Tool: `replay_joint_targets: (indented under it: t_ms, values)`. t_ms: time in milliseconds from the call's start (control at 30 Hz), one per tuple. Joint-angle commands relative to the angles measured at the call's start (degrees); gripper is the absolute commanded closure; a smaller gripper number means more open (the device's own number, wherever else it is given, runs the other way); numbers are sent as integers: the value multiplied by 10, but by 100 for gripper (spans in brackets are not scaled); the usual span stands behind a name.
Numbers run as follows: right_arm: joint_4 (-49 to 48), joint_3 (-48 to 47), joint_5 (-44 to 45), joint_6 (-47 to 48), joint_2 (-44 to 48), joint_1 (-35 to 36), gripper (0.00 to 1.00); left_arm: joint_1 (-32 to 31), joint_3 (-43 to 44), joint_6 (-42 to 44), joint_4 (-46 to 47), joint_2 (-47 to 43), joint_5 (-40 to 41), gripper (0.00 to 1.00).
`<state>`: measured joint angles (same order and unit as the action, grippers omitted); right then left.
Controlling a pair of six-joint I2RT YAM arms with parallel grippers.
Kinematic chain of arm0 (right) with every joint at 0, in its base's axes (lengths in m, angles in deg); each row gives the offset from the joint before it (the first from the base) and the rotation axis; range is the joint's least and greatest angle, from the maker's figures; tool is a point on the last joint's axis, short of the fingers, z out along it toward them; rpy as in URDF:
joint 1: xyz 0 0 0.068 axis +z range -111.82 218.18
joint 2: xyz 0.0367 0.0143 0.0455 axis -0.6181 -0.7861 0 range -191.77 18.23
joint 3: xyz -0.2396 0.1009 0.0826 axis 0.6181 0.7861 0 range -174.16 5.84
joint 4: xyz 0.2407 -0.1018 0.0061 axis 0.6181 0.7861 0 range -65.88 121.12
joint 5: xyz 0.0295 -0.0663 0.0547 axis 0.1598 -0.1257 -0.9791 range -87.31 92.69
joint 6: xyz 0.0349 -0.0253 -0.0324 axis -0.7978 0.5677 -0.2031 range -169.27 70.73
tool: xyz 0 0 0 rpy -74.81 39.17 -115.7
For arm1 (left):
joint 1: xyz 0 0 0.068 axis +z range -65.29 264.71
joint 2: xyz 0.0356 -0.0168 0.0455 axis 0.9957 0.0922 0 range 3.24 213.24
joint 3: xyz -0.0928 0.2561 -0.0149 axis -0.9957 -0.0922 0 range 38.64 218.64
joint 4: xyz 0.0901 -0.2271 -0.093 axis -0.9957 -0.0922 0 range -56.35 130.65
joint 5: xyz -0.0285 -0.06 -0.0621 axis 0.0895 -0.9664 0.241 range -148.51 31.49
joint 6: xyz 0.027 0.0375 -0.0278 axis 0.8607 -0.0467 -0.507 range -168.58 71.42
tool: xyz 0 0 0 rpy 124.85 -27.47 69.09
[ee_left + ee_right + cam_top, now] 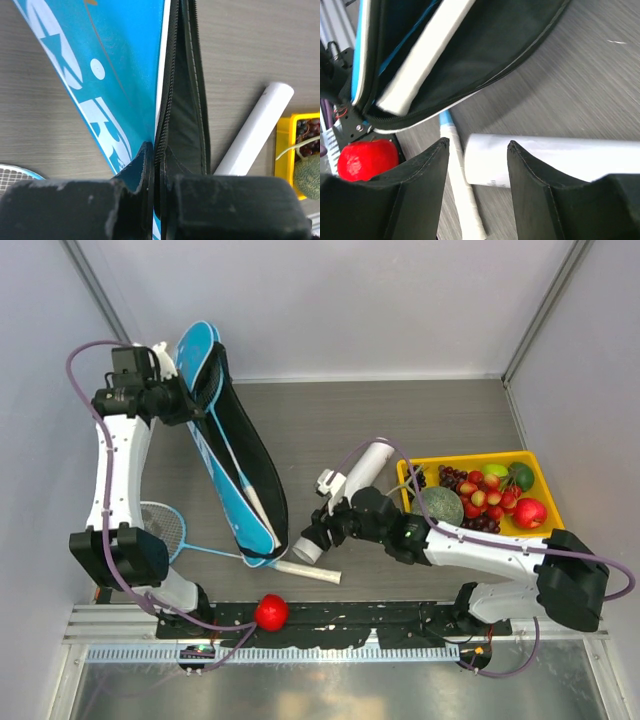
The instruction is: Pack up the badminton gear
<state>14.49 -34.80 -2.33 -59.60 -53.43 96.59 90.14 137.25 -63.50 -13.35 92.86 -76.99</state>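
Observation:
The blue SPORT bag (203, 355) lies open on the left, its black inside up. My left gripper (188, 400) is shut on the bag's zipper edge (159, 150) near its far end. One racket's pale handle (256, 502) lies inside the bag, and also shows in the right wrist view (425, 55). The second racket (160, 525) lies on the table, its handle (462, 200) under the bag's near end. The white tube (365, 468) lies slanted at centre. My right gripper (477, 142) is open just above the tube's near end (490, 160). No shuttlecock is clearly seen.
A yellow tray (470, 458) of fruit stands at the right, close behind the right arm. A red ball (271, 612) sits on the near rail.

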Motion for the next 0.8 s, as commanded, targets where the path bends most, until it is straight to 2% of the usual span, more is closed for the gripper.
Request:
replay_joint_targets:
  t_ms: [0, 233, 500, 767]
  values:
    - [-87, -7, -25, 60, -20, 34, 45, 34, 69, -13, 21, -44, -24, 100]
    - [-116, -30, -56, 137, -79, 71, 44, 51, 98, -26, 21, -58, -9, 100]
    - [-141, -59, -48, 174, -177, 86, 44, 53, 69, -56, 62, -114, 118, 100]
    - [-133, -100, -40, 214, -243, 108, 43, 54, 76, -47, 55, -123, 156, 100]
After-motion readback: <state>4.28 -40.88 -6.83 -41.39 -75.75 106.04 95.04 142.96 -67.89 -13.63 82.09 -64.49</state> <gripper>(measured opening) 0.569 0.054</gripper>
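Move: Below the open right hand, about 14 cm down, 3 cm back and barely 1 cm left, is the middle of the loose racket's handle. From that hand the bag's near end hangs some 13 cm left and 2 cm ahead; the white tube's middle is 17 cm ahead and 8 cm right; the apple sits 15 cm back, 11 cm left. From the left hand the handle is about 24 cm back, 29 cm right, 26 cm down. Sweeping left and back, then sinking steeply while still edging left, the open right hand comes down over the loose racket's handle, close by the bag's near end, turning about 20 degrees counter-clockwise until its fingers line up with the handle. The left hand keeps its pinch on the bag's zipped edge and draws it up some 10 cm and left about 6, slightly back at the last, fingers tipping up. ##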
